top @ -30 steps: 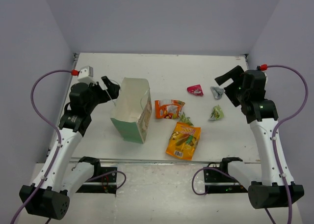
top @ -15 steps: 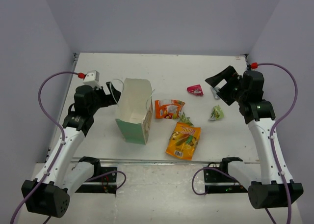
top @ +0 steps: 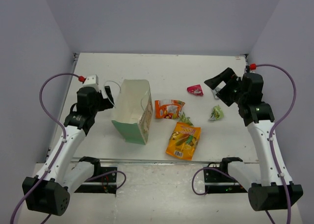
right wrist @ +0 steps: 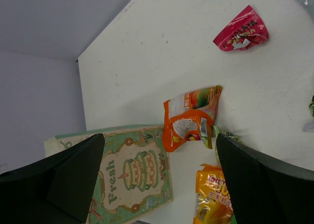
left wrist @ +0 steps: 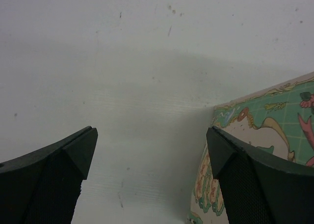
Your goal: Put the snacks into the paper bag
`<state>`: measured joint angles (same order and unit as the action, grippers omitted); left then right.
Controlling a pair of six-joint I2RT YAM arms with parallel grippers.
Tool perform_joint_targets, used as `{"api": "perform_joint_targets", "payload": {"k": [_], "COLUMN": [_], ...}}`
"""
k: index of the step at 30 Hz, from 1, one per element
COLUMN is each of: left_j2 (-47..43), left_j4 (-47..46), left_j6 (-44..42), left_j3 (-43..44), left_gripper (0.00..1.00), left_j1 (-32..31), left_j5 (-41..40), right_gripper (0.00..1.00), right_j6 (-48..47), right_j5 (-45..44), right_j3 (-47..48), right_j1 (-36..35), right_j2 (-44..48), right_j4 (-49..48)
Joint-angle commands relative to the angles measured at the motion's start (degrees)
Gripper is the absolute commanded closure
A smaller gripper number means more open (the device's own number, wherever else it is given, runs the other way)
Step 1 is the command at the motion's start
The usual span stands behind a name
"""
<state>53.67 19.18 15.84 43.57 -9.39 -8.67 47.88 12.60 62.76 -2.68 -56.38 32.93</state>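
Observation:
The mint-green paper bag (top: 133, 117) stands open-topped left of centre, its printed side (right wrist: 132, 175) facing the snacks. My left gripper (top: 109, 94) is open just off the bag's left wall, beside a thin handle; the left wrist view shows the bag's printed edge (left wrist: 265, 113) behind the right finger (left wrist: 255, 180). On the table lie an orange-white pouch (top: 169, 108), a large orange-yellow pouch (top: 183, 140), two small green packets (top: 185, 119) (top: 216, 113), a red-pink packet (top: 195, 90) and a grey packet (top: 215, 93). My right gripper (top: 220, 86) hangs open above the grey packet, holding nothing.
Grey walls close in the white table (top: 162, 69) at the back and on both sides. The table's front edge (top: 157, 161) runs just below the orange-yellow pouch. Both arm bases sit beyond that edge.
My left gripper has come down closer to the bag's left side, and the bag has rocked slightly. My right gripper has shifted a little left, over the grey packet.

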Motion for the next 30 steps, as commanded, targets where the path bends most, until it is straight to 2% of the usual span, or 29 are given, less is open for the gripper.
{"api": "perform_joint_targets", "payload": {"k": [1,5,8,11,17,21,24,30], "left_j2": [-1.02,-0.59,-1.54,-4.79,-7.96,-8.50,-7.18,-7.18], "left_j4": [8.49,18.41,27.47,31.62,30.13,29.86,31.62,32.85], "left_j6": [9.28,17.79,21.85,21.70,14.58,10.45,10.79,5.18], "left_j3": [0.02,5.62,10.28,14.85,23.82,26.03,26.21,26.56], "left_gripper": [0.00,0.00,0.00,0.00,0.00,0.00,0.00,0.00], "left_j1": [0.42,0.42,0.77,1.21,1.21,1.21,1.13,1.13], "left_j5": [-4.78,-7.85,-13.56,-13.75,0.30,17.84,26.38,35.99], "right_gripper": [0.01,0.01,0.01,0.01,0.01,0.01,0.01,0.01], "right_j6": [-1.38,-2.61,-3.49,-3.84,-4.28,-4.63,-4.90,-4.72], "right_j5": [1.29,1.37,1.37,1.64,3.92,5.24,6.12,7.61], "right_j3": [0.69,1.04,1.92,2.62,2.81,2.54,1.84,1.40], "right_j1": [-0.05,-0.05,-0.05,-0.05,-0.05,-0.05,-0.05,-0.05], "right_j2": [-0.13,-0.48,-1.36,-2.42,-3.39,-2.77,-1.90,-1.01], "right_j4": [-1.90,-1.73,-1.73,-1.73,-3.30,-2.78,-1.47,1.87]}}
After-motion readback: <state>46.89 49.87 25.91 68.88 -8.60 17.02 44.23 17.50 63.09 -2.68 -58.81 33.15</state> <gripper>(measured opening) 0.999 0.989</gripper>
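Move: The paper bag stands with its middle about 11 cm to the left hand's right, 5 cm back and roughly 4 cm below; its rim is above the hand. Beyond it, the small orange pack lies about 27 cm right and 5 cm ahead of the left hand, the large yellow pack some 33 cm right and 11 cm back, both about 17 cm down. From the right hand, the bag is roughly 33 cm left and 5 cm back, 14 cm lower. After a short dip, the open left hand rises beside the bag's rim, ending 12 cm higher, 9 back, 7 right. ##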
